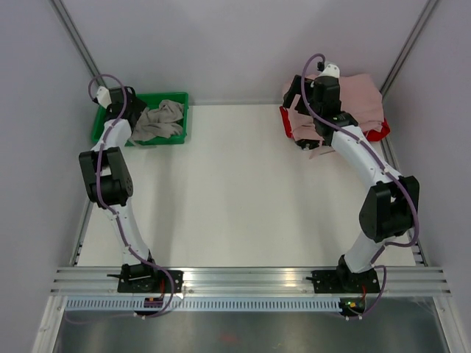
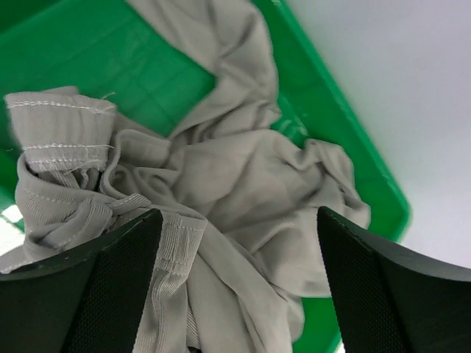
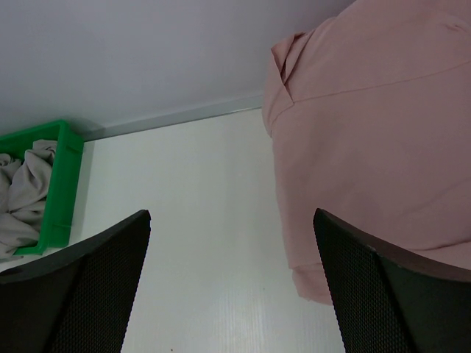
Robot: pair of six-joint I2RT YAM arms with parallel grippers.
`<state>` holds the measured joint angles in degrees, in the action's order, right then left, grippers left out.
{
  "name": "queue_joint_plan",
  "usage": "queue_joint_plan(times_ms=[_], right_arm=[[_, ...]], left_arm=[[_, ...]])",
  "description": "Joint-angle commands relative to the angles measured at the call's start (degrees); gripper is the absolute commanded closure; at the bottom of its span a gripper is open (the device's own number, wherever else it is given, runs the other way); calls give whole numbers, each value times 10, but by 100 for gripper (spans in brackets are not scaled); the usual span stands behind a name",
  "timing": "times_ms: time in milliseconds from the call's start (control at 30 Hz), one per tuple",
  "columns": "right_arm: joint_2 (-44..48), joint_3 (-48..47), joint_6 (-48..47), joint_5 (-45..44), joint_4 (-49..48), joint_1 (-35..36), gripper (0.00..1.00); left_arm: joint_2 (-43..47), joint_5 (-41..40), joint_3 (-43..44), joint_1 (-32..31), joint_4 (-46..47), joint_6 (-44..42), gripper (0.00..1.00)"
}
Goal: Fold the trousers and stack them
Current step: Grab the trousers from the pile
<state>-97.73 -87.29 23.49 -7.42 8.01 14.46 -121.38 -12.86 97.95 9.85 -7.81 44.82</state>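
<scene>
The trousers [image 1: 158,121] lie crumpled in a green bin [image 1: 176,99] at the table's far left. My left gripper [image 1: 131,121] reaches down into that bin. In the left wrist view the grey-beige trousers [image 2: 235,147] fill the bin [image 2: 353,147], and a ribbed waistband lies by the left finger. The left gripper [image 2: 239,213] is open, its jaws wide apart with folds of the cloth between them. My right gripper [image 3: 230,215] is open over bare table, with nothing between its fingers.
Pale pink garments [image 1: 353,103] are piled on a red holder [image 1: 379,132] at the far right, and their edge [image 3: 368,147] hangs beside my right gripper [image 1: 307,144]. Grey walls close off the back and sides. White table [image 1: 235,191] lies between the arms.
</scene>
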Motion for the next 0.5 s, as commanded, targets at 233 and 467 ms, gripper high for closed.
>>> queue_joint_plan(times_ms=[233, 467], right_arm=[[-54, -75, -19, 8, 9, 0, 2], [-67, -86, -22, 12, 18, 0, 2]], left_arm=[[-68, -145, 119, -30, -265, -48, 7], [-126, -142, 160, -31, -316, -58, 10]])
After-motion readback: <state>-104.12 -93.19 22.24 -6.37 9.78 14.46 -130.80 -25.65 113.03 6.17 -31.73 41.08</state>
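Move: The grey trousers lie heaped in the green bin, their middle about 8 cm below the left hand, some 4 cm back and 4 cm to its right. The green bin's middle is about 3 cm back, 1 cm right and 9 cm below; its near rim is roughly 10 cm back and 1 cm right. From the right hand the grey trousers lie about 55 cm left, 4 cm ahead and 21 cm below. Open left hand sinks about 5 cm and back towards the trousers, tipping 20 degrees down; right drifts forward. ##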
